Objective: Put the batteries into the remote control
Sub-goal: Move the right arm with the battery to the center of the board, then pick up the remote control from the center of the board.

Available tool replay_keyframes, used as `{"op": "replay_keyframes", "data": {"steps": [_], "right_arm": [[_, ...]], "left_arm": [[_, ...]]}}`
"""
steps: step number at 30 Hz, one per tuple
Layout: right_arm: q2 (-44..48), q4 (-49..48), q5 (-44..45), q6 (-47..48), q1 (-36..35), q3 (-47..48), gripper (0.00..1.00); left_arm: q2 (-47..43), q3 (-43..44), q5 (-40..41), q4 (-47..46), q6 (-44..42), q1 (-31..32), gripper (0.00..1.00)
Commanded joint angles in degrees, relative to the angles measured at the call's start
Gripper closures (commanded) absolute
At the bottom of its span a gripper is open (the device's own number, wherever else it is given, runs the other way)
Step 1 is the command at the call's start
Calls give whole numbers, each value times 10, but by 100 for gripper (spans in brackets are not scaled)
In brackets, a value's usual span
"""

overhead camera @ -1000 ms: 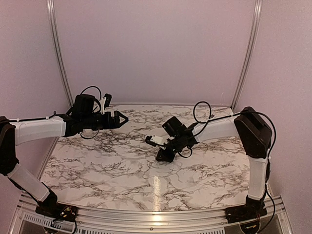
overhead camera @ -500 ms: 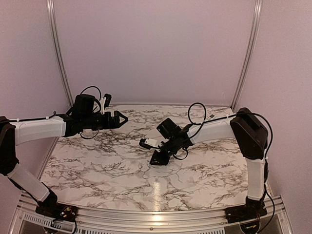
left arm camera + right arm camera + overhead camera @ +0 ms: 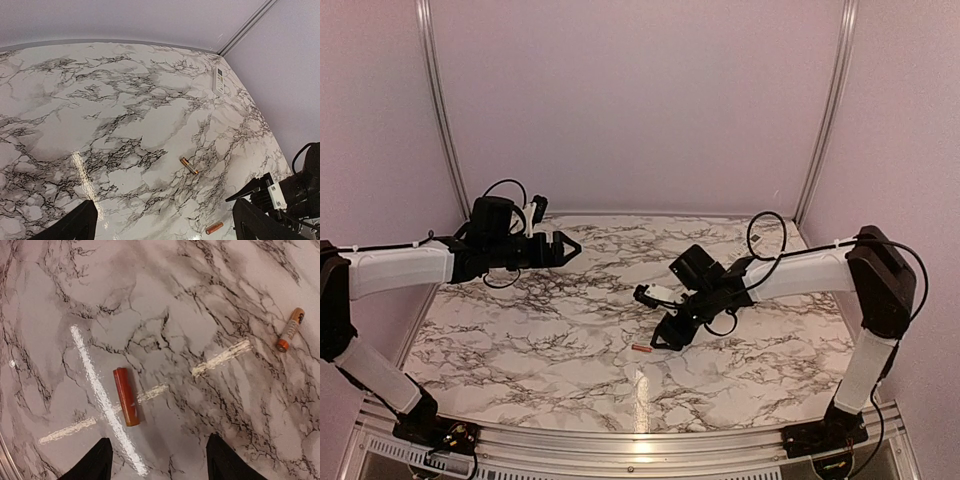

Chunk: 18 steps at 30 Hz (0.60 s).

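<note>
One orange-brown battery [image 3: 126,396] lies on the marble table just ahead of my right gripper [image 3: 160,462], nearer its left finger. That gripper is open, empty and low over the table. The battery also shows in the top view [image 3: 642,348], left of the right gripper [image 3: 665,335]. The second battery [image 3: 290,330] lies further off; in the left wrist view it [image 3: 189,165] lies mid-table. The white remote control [image 3: 218,80] lies far back by the right wall. My left gripper [image 3: 565,247] is open and empty, held high at the back left.
Marble tabletop [image 3: 540,330] with pale walls on three sides and a metal rail along the near edge [image 3: 620,445]. The right arm's black cable [image 3: 765,235] loops above the back right area.
My right gripper first shifted left, then moved right and toward the near edge. A battery now shows on the table to its left. The left arm has barely moved.
</note>
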<state>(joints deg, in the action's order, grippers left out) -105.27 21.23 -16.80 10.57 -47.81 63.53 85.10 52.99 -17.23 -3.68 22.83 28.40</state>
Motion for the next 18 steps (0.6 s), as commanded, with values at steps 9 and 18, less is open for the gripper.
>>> {"op": "replay_keyframes", "data": {"steps": [9, 18], "right_arm": [[187, -108, 56, -13, -5, -85, 11], [92, -60, 141, -5, -149, -89, 16]], "left_arm": [[-62, -49, 38, 5, -35, 1, 1], [-91, -70, 38, 1, -31, 1, 1]]}}
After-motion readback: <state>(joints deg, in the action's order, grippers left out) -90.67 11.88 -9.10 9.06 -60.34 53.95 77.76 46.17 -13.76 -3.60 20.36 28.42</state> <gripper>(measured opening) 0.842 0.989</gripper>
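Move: Some 4 cm to the right hand's left, about 1 cm back and 3 cm below lies the orange-red battery, already free of its fingers. The other battery is about 13 cm ahead and 3 cm left of that hand; the remote is roughly 32 cm ahead and 22 cm right, both also near 3 cm down. From the left hand, the orange-red battery is about 13 cm back, 12 cm right and 17 cm below. Rising away from the orange-red battery, the right hand first lifts nearly 10 cm while going some 6 cm forward and a little right, then swings about 12 cm back and some 5 cm left, sinking a few centimetres. Its fingers open wider and tilt up slightly, touching nothing at the end. The empty left hand eases about 3 cm back and left. ##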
